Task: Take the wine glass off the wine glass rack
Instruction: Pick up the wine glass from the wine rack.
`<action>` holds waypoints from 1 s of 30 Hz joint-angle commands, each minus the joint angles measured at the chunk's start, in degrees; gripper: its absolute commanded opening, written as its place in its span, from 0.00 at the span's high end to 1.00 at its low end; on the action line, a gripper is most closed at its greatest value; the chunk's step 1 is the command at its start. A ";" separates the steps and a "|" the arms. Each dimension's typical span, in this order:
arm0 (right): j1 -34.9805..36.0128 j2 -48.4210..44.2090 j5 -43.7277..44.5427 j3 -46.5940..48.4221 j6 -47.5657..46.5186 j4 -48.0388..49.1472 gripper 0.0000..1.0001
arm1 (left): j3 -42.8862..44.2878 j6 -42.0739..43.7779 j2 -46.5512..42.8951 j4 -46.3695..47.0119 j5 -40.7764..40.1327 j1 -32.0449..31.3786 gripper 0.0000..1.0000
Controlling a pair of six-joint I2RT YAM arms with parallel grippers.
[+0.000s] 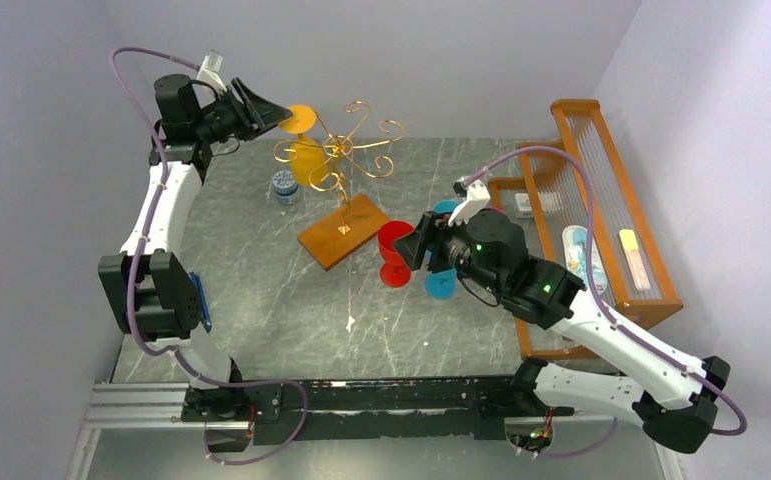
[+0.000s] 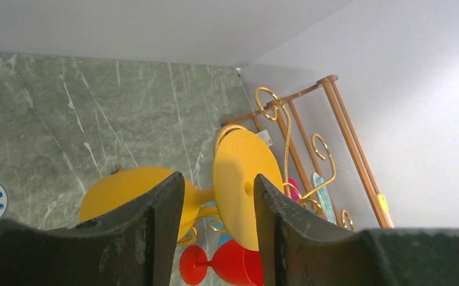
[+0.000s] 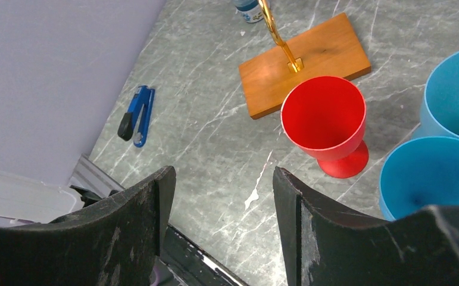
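Observation:
A yellow wine glass (image 1: 308, 160) hangs upside down on the gold wire wine glass rack (image 1: 346, 190), foot (image 1: 301, 118) uppermost. My left gripper (image 1: 279, 115) is high at the rack's left side, level with that foot. In the left wrist view the left gripper (image 2: 218, 177) is open, its jaws straddling the foot's edge. The yellow foot (image 2: 239, 185) lies against the right finger, and a gap shows beside the left finger. My right gripper (image 1: 411, 245) hovers open and empty over the table (image 3: 215, 137), near the rack's wooden base (image 3: 304, 62).
A red goblet (image 1: 394, 250) stands upright beside the base, with two blue cups (image 3: 429, 173) to its right. An orange wooden frame (image 1: 611, 200) lines the right side. A small blue-white jar (image 1: 284, 186) sits left of the rack. A blue cutter (image 3: 136, 116) lies near the left arm.

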 commanded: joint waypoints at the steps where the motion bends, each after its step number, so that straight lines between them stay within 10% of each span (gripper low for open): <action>1: -0.13 0.19 0.89 0.14 0.54 0.52 0.35 | 0.61 0.11 0.32 1.18 2.26 -0.81 0.52; 14: -0.11 0.26 2.38 0.64 0.88 -1.17 0.35 | 4.13 3.24 -0.28 -6.25 -3.48 -2.04 0.92; 30: -0.11 -0.50 3.59 0.69 1.59 -2.21 0.35 | 0.28 -7.90 -1.09 3.36 -0.61 -1.50 0.95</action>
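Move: Right at the left fingertips is the foot of the upside-down yellow wine glass, about 2 cm to this hand's right, level fore and aft and some 1 cm lower, its bowl hanging beneath. The rack's hub sits roughly 7 cm back and 10 cm right of the hand, 2 cm lower; the jar is on the table, about 4 cm left, level fore and aft, 30 cm down. From the idle right hand the yellow foot lies around 27 cm ahead, 22 cm left and 4 cm up. Shutting its fingers from about half open to almost closed, the left hand pinches the rim of the yellow glass's foot while easing some 1 cm to the right towards the rack. With the foot gripped, it lifts about 1.5 cm, fingers still pointing forward and right with hardly any turn. ##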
